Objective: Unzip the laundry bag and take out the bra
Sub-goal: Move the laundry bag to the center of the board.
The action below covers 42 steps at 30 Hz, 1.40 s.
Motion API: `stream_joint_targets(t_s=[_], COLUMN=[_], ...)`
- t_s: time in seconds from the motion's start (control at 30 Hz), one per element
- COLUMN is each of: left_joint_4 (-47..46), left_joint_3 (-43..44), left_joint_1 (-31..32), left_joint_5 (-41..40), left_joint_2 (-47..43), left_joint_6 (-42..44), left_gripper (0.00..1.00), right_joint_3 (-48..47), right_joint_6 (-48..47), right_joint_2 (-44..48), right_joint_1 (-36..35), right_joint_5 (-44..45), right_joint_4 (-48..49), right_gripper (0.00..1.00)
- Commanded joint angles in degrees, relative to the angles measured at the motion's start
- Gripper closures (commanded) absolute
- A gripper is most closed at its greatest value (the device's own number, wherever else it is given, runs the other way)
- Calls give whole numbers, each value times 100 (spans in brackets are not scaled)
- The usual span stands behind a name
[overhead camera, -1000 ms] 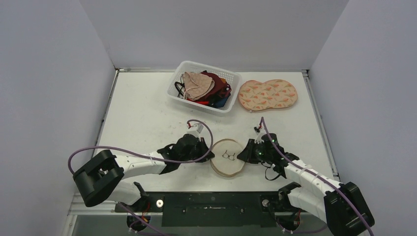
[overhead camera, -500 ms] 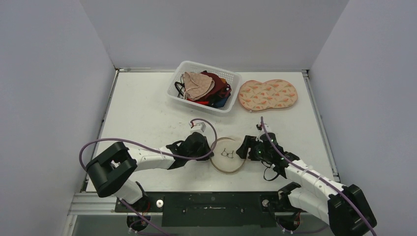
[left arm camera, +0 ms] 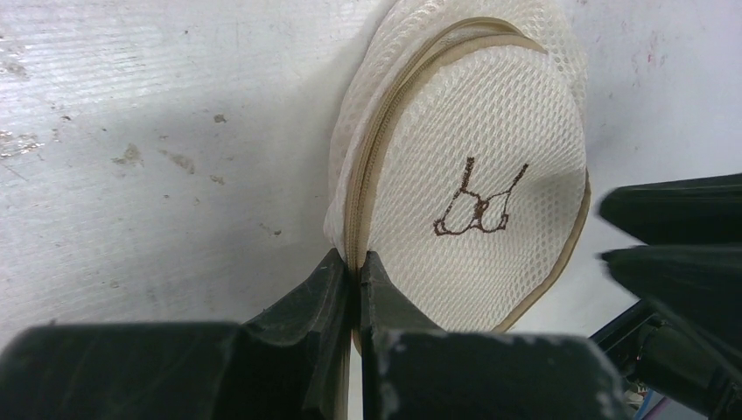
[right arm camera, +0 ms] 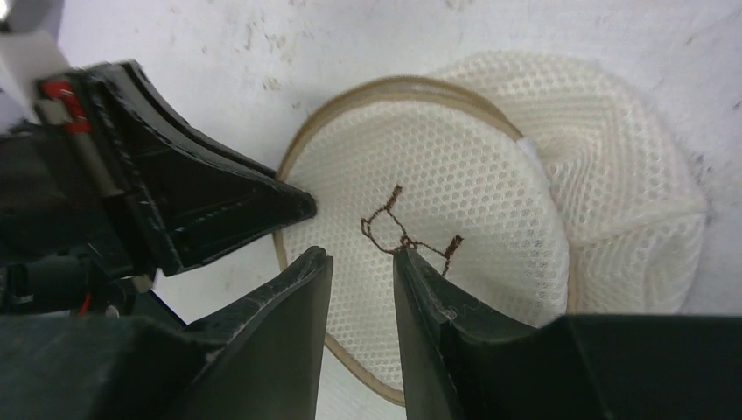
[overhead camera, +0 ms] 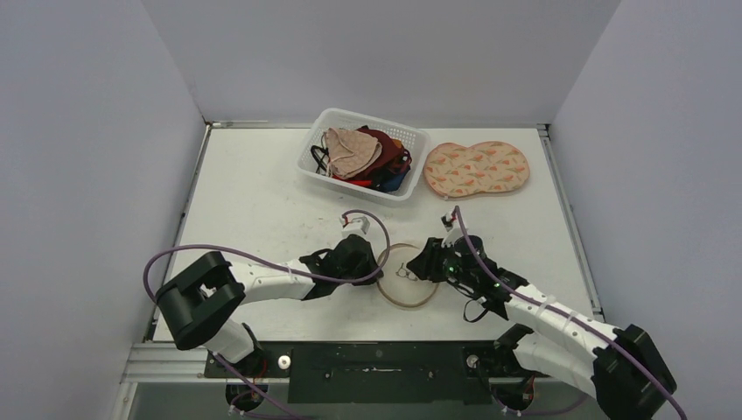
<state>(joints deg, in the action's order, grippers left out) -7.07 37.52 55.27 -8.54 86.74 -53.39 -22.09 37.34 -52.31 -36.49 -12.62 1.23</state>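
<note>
The laundry bag [overhead camera: 407,284] is a round cream mesh pouch with a tan zipper band and a brown bra drawing on its face [left arm camera: 490,149]. It lies on the table between my two arms. My left gripper [overhead camera: 372,262] is shut on the bag's zipper edge [left arm camera: 354,258] at its left side. My right gripper [overhead camera: 420,262] hovers over the bag's face [right arm camera: 455,175], its jaws apart [right arm camera: 360,254] with only mesh behind them. The bra drawing is in view.
A white plastic basket [overhead camera: 308,164] filled with mixed garments stands at the back centre. Beside it on the right lies a peach patterned pouch [overhead camera: 477,168]. Grey walls close the table on three sides.
My right gripper opened, narrowed somewhat, and moved left over the bag's face. The left gripper kept its hold and shifted slightly right and away, lowering the bag's edge.
</note>
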Motion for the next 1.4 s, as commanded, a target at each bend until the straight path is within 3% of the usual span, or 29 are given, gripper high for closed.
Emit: stream_joint_targets(t_s=[0.0,0.2,0.43,0.53,0.63,0.77,1.0,1.23,1.37], left_joint_4=[-99,-222,-242,-217,-79,384,1098,1212,1689], left_joint_3=[259,282,200,141,68,45,-320,-783,-825], left_joint_1=[86,132,139,153,177,231,334,439,490], left_joint_5=[-20,39,6,17,-9,-96,-653,-905,-1119], left_joint_2=[141,360,386,249,-44,-652,-2098,-3174,-3637], left_joint_6=[4,-5,-14,-22,-46,-43,-53,-147,-224], left_gripper=[100,100,100,87,58,38,27,25,18], right_joint_3=[372,766,1107,1194,1136,1004,759,-243,-603], right_joint_6=[290,477,525,538,643,815,980,762,768], right_joint_2=[-567,-1280,-1451,-1549,-1512,-1551,-1912,-3287,-3821], right_joint_1=[-64,-38,-25,20,42,182,840,1192,1231], right_joint_5=[-251,156,691,840,1049,1490,2049,2155,2169], right_joint_4=[1230,1833,1787,1775,1667,1399,1679,2061,2212], right_gripper=[67,69,68,68,67,67,67,67,67])
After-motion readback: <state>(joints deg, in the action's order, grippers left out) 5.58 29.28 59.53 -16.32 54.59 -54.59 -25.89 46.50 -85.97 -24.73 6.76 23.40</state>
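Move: The round laundry bag's middle lies almost straight under the right hand, about 9 cm down. From that hand, the white basket of clothes stands some 38 cm ahead and 12 cm to the left, and the pink patterned bag lies some 34 cm ahead and 25 cm to the right. The left hand already pinches the laundry bag's zipped rim, with the bag's middle about 8 cm to its right and 1 cm ahead. The right hand sinks about 8 cm onto the laundry bag's lid by the printed bra, fingers kept part-open, then drags the bag forward and somewhat right from above, swinging some 30 degrees clockwise. Meanwhile the left hand dips slightly, opens wide to let go of the rim, then rises clear and draws off left and a little back. ##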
